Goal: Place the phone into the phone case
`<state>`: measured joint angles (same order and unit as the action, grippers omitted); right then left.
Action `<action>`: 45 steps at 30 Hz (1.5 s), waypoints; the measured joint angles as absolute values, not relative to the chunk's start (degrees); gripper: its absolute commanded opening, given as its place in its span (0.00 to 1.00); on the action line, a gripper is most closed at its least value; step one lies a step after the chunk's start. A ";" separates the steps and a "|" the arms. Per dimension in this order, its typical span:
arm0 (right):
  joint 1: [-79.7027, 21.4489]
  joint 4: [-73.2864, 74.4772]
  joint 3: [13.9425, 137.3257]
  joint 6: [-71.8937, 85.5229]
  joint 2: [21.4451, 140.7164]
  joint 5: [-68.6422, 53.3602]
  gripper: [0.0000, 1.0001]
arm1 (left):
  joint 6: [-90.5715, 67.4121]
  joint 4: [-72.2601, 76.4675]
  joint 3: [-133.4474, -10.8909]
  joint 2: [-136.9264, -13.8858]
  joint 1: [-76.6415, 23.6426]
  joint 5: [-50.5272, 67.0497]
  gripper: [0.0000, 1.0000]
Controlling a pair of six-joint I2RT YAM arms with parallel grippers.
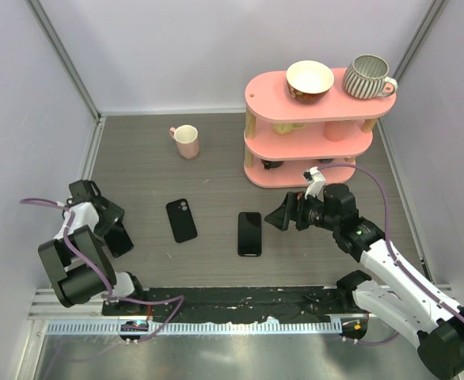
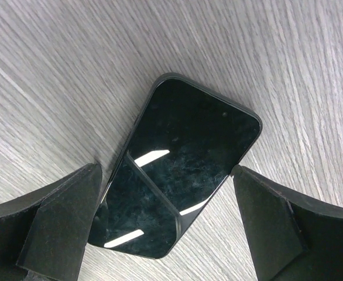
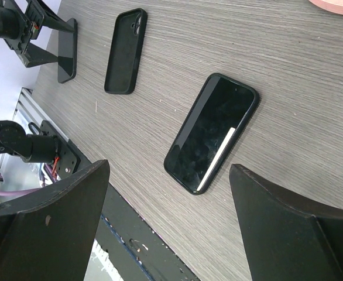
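Note:
A glossy black phone [image 1: 249, 233] lies flat at mid-table; the right wrist view shows its screen [image 3: 212, 133]. The matte black phone case [image 1: 182, 219] lies to its left, apart from it, camera cutout at the far end; it also shows in the right wrist view [image 3: 125, 50]. A second glossy black phone [image 2: 183, 158] lies at the far left [image 1: 121, 238] between the fingers of my left gripper [image 2: 165, 171], which is open and low over it [image 1: 107, 220]. My right gripper [image 1: 281, 215] is open and empty, above the table just right of the middle phone [image 3: 168, 167].
A pink three-tier shelf [image 1: 311, 131] stands at the back right with a bowl [image 1: 309, 79] and a striped mug [image 1: 368, 77] on top. A pink cup [image 1: 187, 142] stands at the back. The black rail [image 1: 240, 299] runs along the near edge. Walls close the left, back and right.

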<state>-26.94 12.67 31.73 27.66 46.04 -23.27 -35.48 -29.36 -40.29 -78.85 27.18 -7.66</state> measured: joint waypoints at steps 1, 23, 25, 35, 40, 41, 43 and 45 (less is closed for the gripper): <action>-26.94 12.67 31.73 27.62 46.04 -23.27 0.90 | -35.46 -29.26 -40.23 -78.81 26.92 -7.57 1.00; -26.94 12.67 31.73 27.11 46.09 -23.07 0.90 | -30.81 -28.16 -42.22 -81.49 22.22 -5.34 1.00; -26.94 12.67 31.73 27.11 45.98 -23.07 0.90 | -29.85 -28.32 -42.92 -82.06 21.26 -5.72 1.00; -26.94 12.45 31.73 27.11 45.32 -23.09 0.90 | -18.35 -30.63 -49.30 -85.76 19.57 -2.90 1.00; -26.94 12.47 31.73 27.11 44.84 -23.09 0.90 | -13.54 -30.76 -50.52 -87.39 19.55 -2.94 1.00; -26.94 12.45 31.73 27.11 44.66 -23.09 0.90 | -12.32 -30.76 -50.52 -87.39 19.55 -2.72 1.00; -26.94 12.45 31.73 27.11 44.36 -23.09 0.90 | -10.07 -30.72 -50.52 -87.39 19.55 -1.72 1.00; -26.94 12.45 31.73 27.11 44.14 -23.07 0.90 | -7.86 -30.76 -50.52 -87.39 19.46 -0.82 1.00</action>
<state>-26.94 12.45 31.73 27.11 44.14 -23.07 -7.86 -30.76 -50.52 -87.39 19.46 -0.82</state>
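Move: The loose phone lies flat between the left hand's open fingers, its middle about 2 cm back and 1 cm right of that hand, some 2 cm below, its far end slewed to the left. The empty phone case lies roughly 25 cm to the hand's right and 2 cm ahead; the pink mug stands about 26 cm right and 27 cm ahead. From the right hand the loose phone is about 61 cm left, 1 cm ahead and 16 cm below. Forward by about 5 cm, low over the table and drifting some 2 cm right, the left hand travels along the loose phone towards its far end, turning clockwise some 35 degrees and nudging the phone round as it goes. The fingers stay wide open astride it, rising about a centimetre late on and ending with a gap at both long edges. ##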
